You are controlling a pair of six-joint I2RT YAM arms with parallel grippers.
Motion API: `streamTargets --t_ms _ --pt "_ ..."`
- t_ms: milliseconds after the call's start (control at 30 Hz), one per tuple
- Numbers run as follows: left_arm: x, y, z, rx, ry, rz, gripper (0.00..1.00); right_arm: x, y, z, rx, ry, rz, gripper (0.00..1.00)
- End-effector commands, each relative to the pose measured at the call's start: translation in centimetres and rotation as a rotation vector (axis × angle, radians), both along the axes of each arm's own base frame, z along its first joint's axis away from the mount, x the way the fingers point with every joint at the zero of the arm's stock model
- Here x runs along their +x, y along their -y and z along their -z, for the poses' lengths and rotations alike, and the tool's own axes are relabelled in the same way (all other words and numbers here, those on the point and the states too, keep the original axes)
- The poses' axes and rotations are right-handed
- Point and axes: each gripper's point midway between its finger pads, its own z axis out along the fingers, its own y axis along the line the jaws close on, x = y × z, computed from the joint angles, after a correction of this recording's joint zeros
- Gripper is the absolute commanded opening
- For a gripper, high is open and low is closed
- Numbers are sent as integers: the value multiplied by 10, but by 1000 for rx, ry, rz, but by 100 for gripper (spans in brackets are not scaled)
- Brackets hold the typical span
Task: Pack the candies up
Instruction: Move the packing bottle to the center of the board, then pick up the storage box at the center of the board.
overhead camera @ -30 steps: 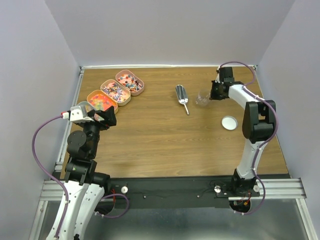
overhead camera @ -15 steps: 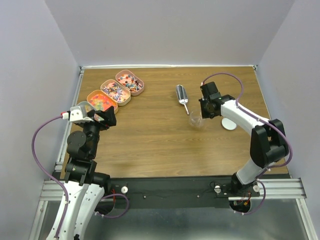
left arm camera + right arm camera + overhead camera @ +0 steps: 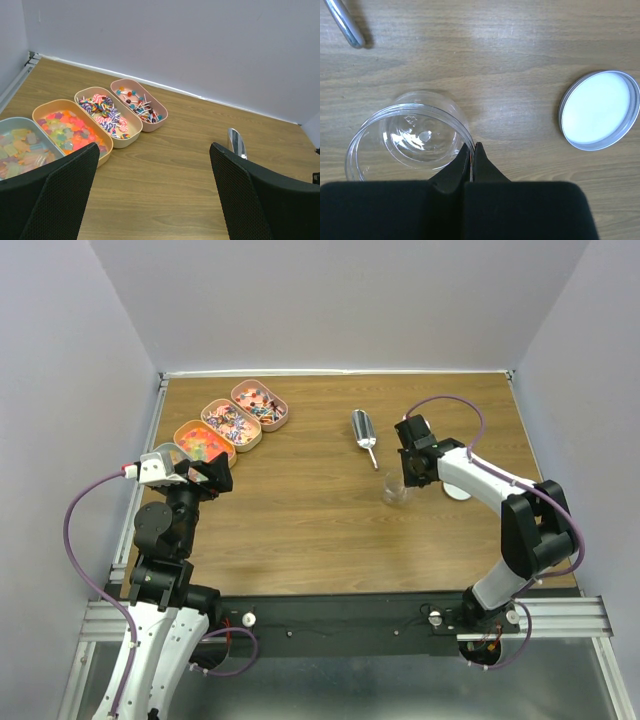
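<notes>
The candies lie in oval trays at the back left, orange and yellow ones beside swirled ones and small lollipops. My left gripper is open and empty, just in front of the trays, also seen from above. My right gripper is shut on the rim of a clear, empty jar, one finger inside and one outside. The jar stands upright right of the table's centre, with the right gripper over its far-right edge.
A silver scoop lies just behind the jar, its handle pointing toward it. A white lid in a metal ring lies flat to the right of the jar. A grey-blue tray of pale sweets sits leftmost.
My right arm has carried the jar from the back right toward the near left, past the scoop's handle. The left arm has not moved.
</notes>
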Motion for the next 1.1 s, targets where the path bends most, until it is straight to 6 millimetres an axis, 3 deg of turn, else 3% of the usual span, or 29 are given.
streamTargets --t_ms 0,267,367,500,700,900,1067 --pt "1 0 3 7 -6 -2 99 4 4 3 -15 39 41 1" --pt "2 1 3 8 -6 5 99 -8 12 8 -31 32 46 5" --pt "2 1 4 10 -10 1 99 -8 7 10 -8 24 34 15" --pt "2 1 4 9 -12 3 99 -5 3 2 19 40 29 38" --pt "3 1 5 10 -18 2 99 -3 0 -31 57 116 17 66" --pt "8 1 10 12 -36 -1 99 -6 -6 -86 139 222 -29 100" --pt "21 1 23 19 -96 -16 99 -13 -20 -122 248 296 -92 100"
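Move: The right gripper still pinches the right-hand rim of the packing bottle, whose middle is about 4 cm to the gripper's left, level fore-and-aft, and 4 cm lower. From that gripper the white lid lies some 12 cm right and 1 cm ahead, the metal scoop roughly 16 cm ahead and 12 cm left, both about 7 cm below. From the left gripper, the bottle is about 8 cm ahead, 41 cm right and 28 cm down. Keep the right gripper's pinch on the bottle's rim and lower it about 1 cm, easing slightly back and left, to set the bottle on the board. Open the fingers fully to free the rim, then lift nearly straight up about 9 cm, away from the bottle, tilting the fingers forward-and-up by some 15 degrees. ##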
